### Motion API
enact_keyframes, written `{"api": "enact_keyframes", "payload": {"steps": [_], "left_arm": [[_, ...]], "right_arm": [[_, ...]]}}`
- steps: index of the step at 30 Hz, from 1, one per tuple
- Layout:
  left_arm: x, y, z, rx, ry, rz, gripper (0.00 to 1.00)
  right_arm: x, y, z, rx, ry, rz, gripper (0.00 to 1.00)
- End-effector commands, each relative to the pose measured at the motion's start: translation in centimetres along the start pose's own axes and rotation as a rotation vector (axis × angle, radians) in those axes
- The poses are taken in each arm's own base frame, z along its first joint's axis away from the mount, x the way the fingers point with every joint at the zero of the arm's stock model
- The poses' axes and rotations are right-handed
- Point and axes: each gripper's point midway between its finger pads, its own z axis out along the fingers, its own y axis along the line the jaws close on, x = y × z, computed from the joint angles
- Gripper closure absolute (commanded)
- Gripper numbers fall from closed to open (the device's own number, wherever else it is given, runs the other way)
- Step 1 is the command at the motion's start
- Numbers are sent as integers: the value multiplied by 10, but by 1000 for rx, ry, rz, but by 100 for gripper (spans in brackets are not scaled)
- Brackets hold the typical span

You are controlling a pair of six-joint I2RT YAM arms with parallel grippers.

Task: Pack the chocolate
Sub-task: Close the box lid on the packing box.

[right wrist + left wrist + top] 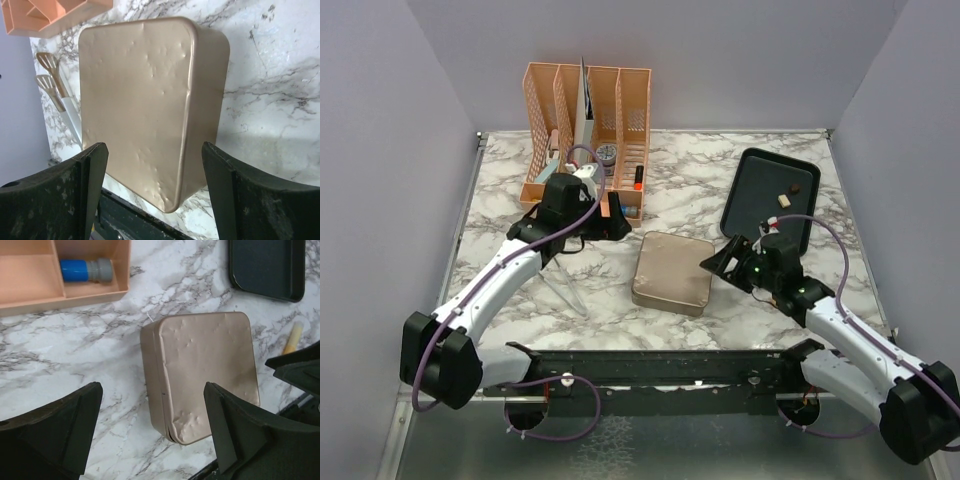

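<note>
The square gold tin [672, 272] lies shut on the marble table, its lid dented. Two small chocolate pieces rest on the black tray [755, 170]: a dark one [796, 187] and a cream one [784, 200]. My left gripper [612, 225] hovers off the tin's far-left corner, open and empty. In the left wrist view the tin [205, 370] lies ahead of the left gripper [152, 427], partly between its spread fingers. My right gripper [718, 262] sits at the tin's right edge, open and empty. In the right wrist view the tin [145, 100] fills the space ahead of the right gripper [152, 195].
An orange desk organiser [585, 130] stands at the back left, with a blue-capped tube [85, 270] in its front compartment. Two slotted utensils lie left of the tin and also show in the right wrist view. The arms' black mounting rail [660, 365] runs along the near edge.
</note>
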Motion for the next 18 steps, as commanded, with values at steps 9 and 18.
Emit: {"api": "enact_keyframes", "payload": {"steps": [9,18], "left_arm": [[50,-20,45,229,212,-18,23],[58,-25,63,277,259,-24,30]], "right_arm": [[-18,15,10,-77,-74,-96,17],[-16,14,30,-130,-63,-47,18]]}}
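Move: The closed packing box sits right and nearer of my left hand, its middle about 12 cm right, 6 cm back and 15 cm below. From that hand, the blue bottle in the organizer is some 10 cm straight ahead, and the spatulas are about 13 cm left and 7 cm back, both far below. From my right hand the box's middle is about 9 cm left, nearly level fore and aft, 6 cm lower; the black tray lies roughly 19 cm ahead and 14 cm right. I sink my left hand about 7 cm and carry it some 5 cm right, down towards the box's left side, tipping the fingers about 15 degrees further down, swinging them clockwise and drawing them partly together. My right hand, fingers wide, slides about 2.5 cm forward beside the lid's right edge, rising slightly then settling, its fingers tilting up a little. ##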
